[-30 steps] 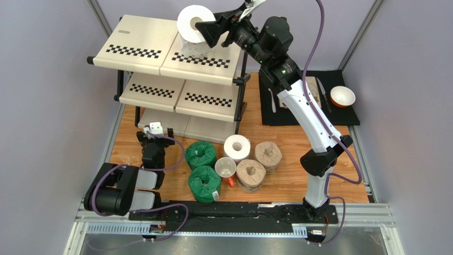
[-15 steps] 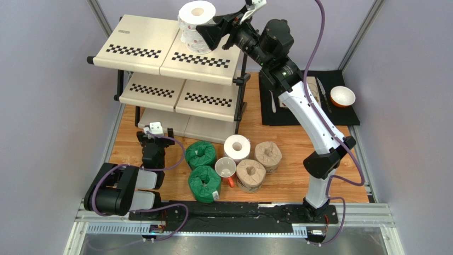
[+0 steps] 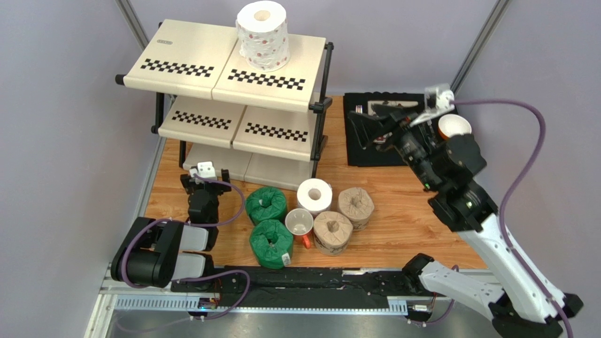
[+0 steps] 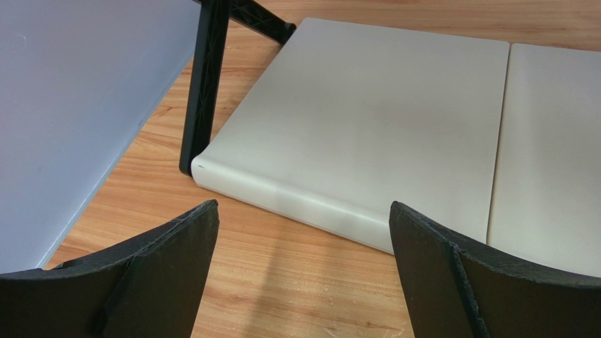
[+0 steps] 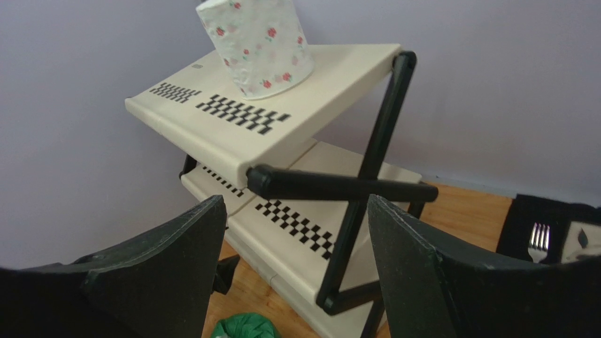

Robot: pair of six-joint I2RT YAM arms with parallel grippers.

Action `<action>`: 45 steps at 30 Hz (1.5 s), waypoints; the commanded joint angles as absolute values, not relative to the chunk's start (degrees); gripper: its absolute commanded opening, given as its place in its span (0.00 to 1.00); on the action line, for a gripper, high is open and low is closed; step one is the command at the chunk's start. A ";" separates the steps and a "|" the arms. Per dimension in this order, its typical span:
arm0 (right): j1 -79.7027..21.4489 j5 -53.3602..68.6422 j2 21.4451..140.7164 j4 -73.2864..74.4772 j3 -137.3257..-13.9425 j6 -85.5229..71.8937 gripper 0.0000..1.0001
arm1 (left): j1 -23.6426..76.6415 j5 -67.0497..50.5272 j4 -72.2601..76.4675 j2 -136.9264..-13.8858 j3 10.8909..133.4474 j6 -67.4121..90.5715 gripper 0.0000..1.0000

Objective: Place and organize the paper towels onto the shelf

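Observation:
One white floral paper towel roll [image 3: 262, 34] [image 5: 257, 42] stands upright on the top tier of the shelf [image 3: 185, 69] [image 5: 310, 120], at its right rear. On the table in front lie two green rolls [image 3: 266, 204] [image 3: 271, 243], a white roll [image 3: 314, 196] and two tan rolls [image 3: 356, 206] [image 3: 332, 232]. My right gripper [image 3: 361, 130] [image 5: 296, 239] hangs open and empty to the right of the shelf, over the black placemat, facing the shelf. My left gripper [image 3: 201, 182] [image 4: 303, 232] rests open and empty just in front of the bottom tier [image 4: 367, 127].
A white mug with a red handle [image 3: 300, 224] stands among the rolls. The black placemat [image 3: 465, 156] at the right rear carries a fork [image 5: 539, 239], a knife and an orange bowl [image 3: 454, 127]. Grey walls close in both sides.
My right gripper has let go of the floral roll, which now stands alone on the top tier. The right arm has swung down and right to the placemat. The left arm is unmoved.

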State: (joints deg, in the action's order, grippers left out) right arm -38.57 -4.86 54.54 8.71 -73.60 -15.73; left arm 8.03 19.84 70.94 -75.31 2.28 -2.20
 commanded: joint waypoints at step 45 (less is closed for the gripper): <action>-38.67 -19.07 28.30 36.12 -46.23 -25.93 0.80 | 20.64 -26.11 4.67 -38.14 26.80 22.70 0.98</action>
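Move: The far green roll stands about 18 cm to the left hand's right, some 9 cm back and 5 cm lower; its near green twin is roughly 11 cm nearer the base, the mug 10 cm right of it and 5 cm nearer. The far brown roll lies about 42 cm below the right hand and 4 cm back, in line sideways, with the white roll some 12 cm left and 3 cm farther out than it. The far green roll draws the empty left hand: lifting off its rest pose and backing slightly, with a brief dip, it then swings about 18 cm right, ending some 11 cm higher, turning clockwise and rolling left side down. The right hand drops about 21 cm towards the brown rolls, drifting right and back and tipping downward. Both grippers stay open, touching nothing. ##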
